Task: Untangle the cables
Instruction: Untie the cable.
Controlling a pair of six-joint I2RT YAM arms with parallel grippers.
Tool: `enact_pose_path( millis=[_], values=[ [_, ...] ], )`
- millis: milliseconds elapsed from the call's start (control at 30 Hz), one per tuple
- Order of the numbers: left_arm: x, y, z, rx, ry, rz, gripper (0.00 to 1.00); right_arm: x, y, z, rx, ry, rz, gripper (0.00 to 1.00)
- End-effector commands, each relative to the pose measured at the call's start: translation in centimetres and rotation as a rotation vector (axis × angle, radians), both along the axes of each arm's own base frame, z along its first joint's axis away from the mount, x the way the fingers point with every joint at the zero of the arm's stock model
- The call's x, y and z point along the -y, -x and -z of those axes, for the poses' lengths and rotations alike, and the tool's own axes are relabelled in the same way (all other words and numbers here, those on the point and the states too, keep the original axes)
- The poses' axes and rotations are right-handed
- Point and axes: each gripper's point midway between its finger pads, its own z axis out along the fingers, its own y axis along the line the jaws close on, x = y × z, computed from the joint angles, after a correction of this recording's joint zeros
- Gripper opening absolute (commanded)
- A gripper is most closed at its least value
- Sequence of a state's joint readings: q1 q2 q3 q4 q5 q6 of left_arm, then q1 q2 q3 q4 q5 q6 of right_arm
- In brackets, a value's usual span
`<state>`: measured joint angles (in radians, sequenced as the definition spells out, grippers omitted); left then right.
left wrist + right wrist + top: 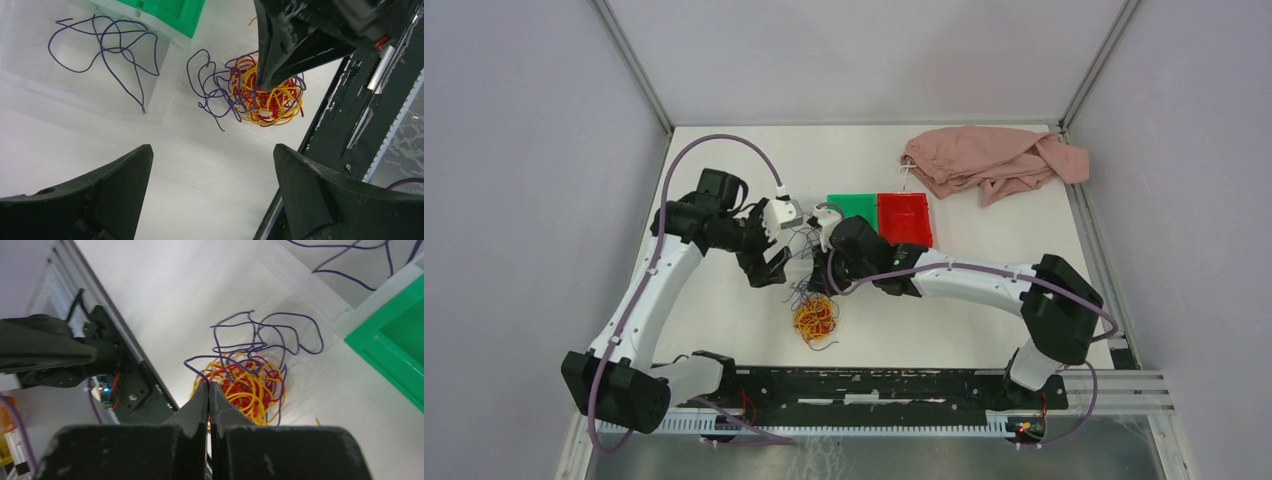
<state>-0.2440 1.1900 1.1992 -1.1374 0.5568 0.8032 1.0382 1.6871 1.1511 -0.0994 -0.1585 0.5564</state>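
The cables form a fist-sized tangle [815,320] of red, yellow-orange and purple strands on the white table, with purple loops spreading from it [210,90]. My right gripper [209,384] is shut on a purple strand at the tangle's far edge; from the left wrist view its fingertips [265,84] reach down onto the tangle [270,102]. One loose purple cable [107,45] lies apart in a clear tray. My left gripper [212,152] hangs open over bare table beside the tangle, holding nothing.
A green bin [852,207] and a red bin [905,218] stand side by side behind the arms. A pink cloth [994,160] lies at the back right. The black base rail [874,385] runs along the near edge, close to the tangle.
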Motion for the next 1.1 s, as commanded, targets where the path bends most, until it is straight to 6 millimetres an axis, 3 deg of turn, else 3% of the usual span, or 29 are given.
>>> enact_pose_path(
  millis=[0,233,500,733,933,1067],
  values=[
    [1.2,2.0,-1.2,0.012,0.088,0.062,0.97,-0.9,1.2,-6.4,0.036,-0.224,-0.047,0.00],
    [2.7,5.8,-3.1,0.116,0.218,0.183,0.92,-1.1,2.7,-10.0,-0.009,-0.363,-0.073,0.00],
    [3.1,6.0,-4.6,0.227,0.241,0.245,0.77,-1.5,4.1,-14.1,-0.017,-0.467,-0.145,0.00],
    [3.1,6.5,-3.5,0.250,0.241,0.271,0.70,-1.4,4.7,-15.0,-0.027,-0.486,-0.168,0.00],
    [3.6,6.0,-3.6,0.277,0.275,0.268,0.58,-1.6,4.9,-15.4,-0.031,-0.498,-0.183,0.00],
    [4.3,6.1,-3.6,0.231,0.309,0.280,0.37,-1.5,4.8,-15.8,-0.023,-0.496,-0.178,0.00]
  ],
)
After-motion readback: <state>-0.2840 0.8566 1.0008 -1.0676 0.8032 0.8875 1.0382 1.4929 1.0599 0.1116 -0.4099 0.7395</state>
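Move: The left hand's target, the purple cable end held in the right fingertips, lies about 7 cm to its right, 2 cm back and 8 cm below; the open left fingers are the mirror of that from the right hand. From the right hand, the red-yellow tangle is some 8 cm below and 2 cm left, level fore-and-aft, and the loose purple loops are 9 cm below, 4 cm ahead and 3 cm left. Right lifts the still-pinched purple cable 10 cm and back; left goes back 6 cm towards it, half closing. ##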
